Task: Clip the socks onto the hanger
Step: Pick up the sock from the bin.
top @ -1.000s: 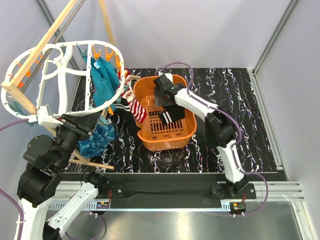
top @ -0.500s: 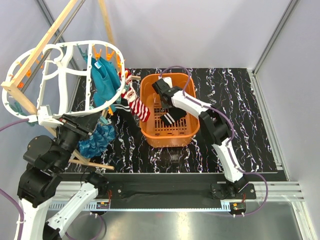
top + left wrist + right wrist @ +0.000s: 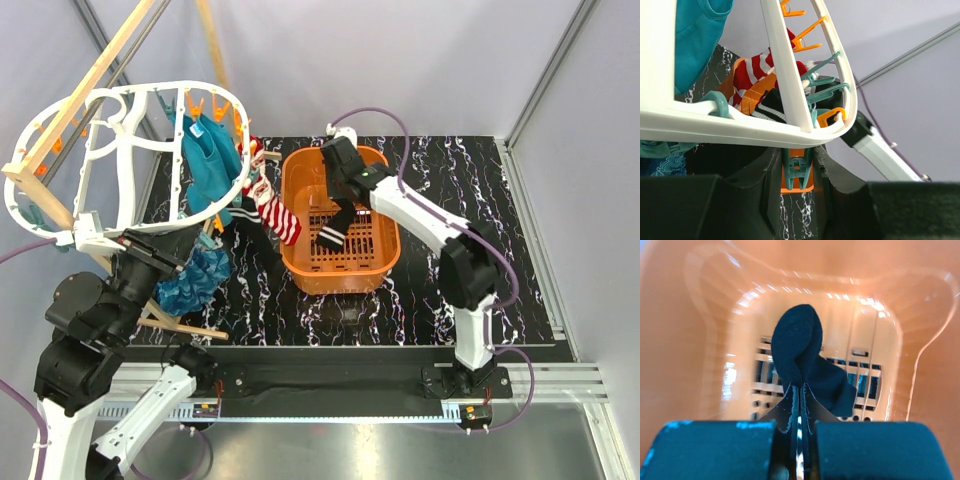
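My right gripper [image 3: 347, 200] is shut on a black sock with white stripes [image 3: 333, 233], which dangles from it over the orange basket [image 3: 378, 262]. In the right wrist view the fingertips [image 3: 791, 399] pinch the sock's black fabric [image 3: 797, 347] above the basket floor. A red-and-white striped sock [image 3: 274, 212] hangs from the white oval hanger [image 3: 130, 110] at its right end. My left gripper [image 3: 797, 172] is shut on a teal peg [image 3: 796, 164] under the hanger's rim [image 3: 785, 75]. The striped sock [image 3: 752, 72] shows behind that rim.
Teal-blue cloths hang from the hanger [image 3: 205, 155] and lie bunched below it [image 3: 195, 275]. A wooden pole frame [image 3: 95, 75] carries the hanger at the left. Orange pegs [image 3: 205, 105] line the hanger's rim. The basket stands mid-table on the black marbled top [image 3: 480, 200].
My right gripper went down into the basket, shut on the black sock and lifted it, so the sock now dangles instead of lying flat. The left arm and hanger stayed still.
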Controlling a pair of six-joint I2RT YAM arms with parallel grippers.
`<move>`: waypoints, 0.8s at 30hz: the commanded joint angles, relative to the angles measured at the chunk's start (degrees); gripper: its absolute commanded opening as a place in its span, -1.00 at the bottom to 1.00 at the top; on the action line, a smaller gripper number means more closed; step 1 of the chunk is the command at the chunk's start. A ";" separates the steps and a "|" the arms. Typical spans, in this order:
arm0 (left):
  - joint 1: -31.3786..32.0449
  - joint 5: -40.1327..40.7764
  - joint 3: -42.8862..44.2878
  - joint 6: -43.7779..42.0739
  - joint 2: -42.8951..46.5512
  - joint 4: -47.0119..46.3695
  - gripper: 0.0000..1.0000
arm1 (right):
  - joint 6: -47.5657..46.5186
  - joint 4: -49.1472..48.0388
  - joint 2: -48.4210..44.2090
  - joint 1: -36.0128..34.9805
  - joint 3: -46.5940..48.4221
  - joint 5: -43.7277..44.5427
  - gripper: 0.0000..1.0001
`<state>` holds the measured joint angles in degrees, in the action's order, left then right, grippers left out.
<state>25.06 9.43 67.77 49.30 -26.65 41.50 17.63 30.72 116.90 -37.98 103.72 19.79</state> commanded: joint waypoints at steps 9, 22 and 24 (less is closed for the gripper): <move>-0.10 -0.64 0.17 -0.96 -0.15 -2.65 -1.00 | 3.64 -26.66 -20.29 4.05 -16.08 -18.65 -1.00; -0.10 -0.64 -0.36 -0.78 -0.33 -3.26 -1.00 | 17.88 -59.26 -17.59 8.80 -26.36 -20.95 -1.00; -0.10 -0.73 -0.27 -0.78 -0.42 -3.35 -1.00 | 18.76 -61.04 -16.54 8.88 -27.25 -16.99 -1.00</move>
<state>25.06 9.43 67.35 49.04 -26.72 41.01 32.45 -18.61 99.07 -29.28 78.35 -1.48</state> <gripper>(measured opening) 0.296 0.011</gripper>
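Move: Back and up to its left is where the right hand, already gripping the black sock, has to take it: the teal clip at the hanger's near edge, about 27 cm back, 22 cm left and 25 cm higher. The left hand has that clip between its fingertips, some 2 cm ahead. From the right hand, the orange bin's middle is about 5 cm back and 9 cm below; the hanging striped sock is level fore and aft, roughly 12 cm left and 12 cm higher. Lifting almost straight up by about 15 cm, the right hand keeps its shut fingers pinched on the black sock and carries it towards the clip's height. As it climbs, it rolls left side up and swings the fingers from slanting down to nearly level, pointing forward and left, some 50 degrees of turn in all. The left hand holds still on the clip. ##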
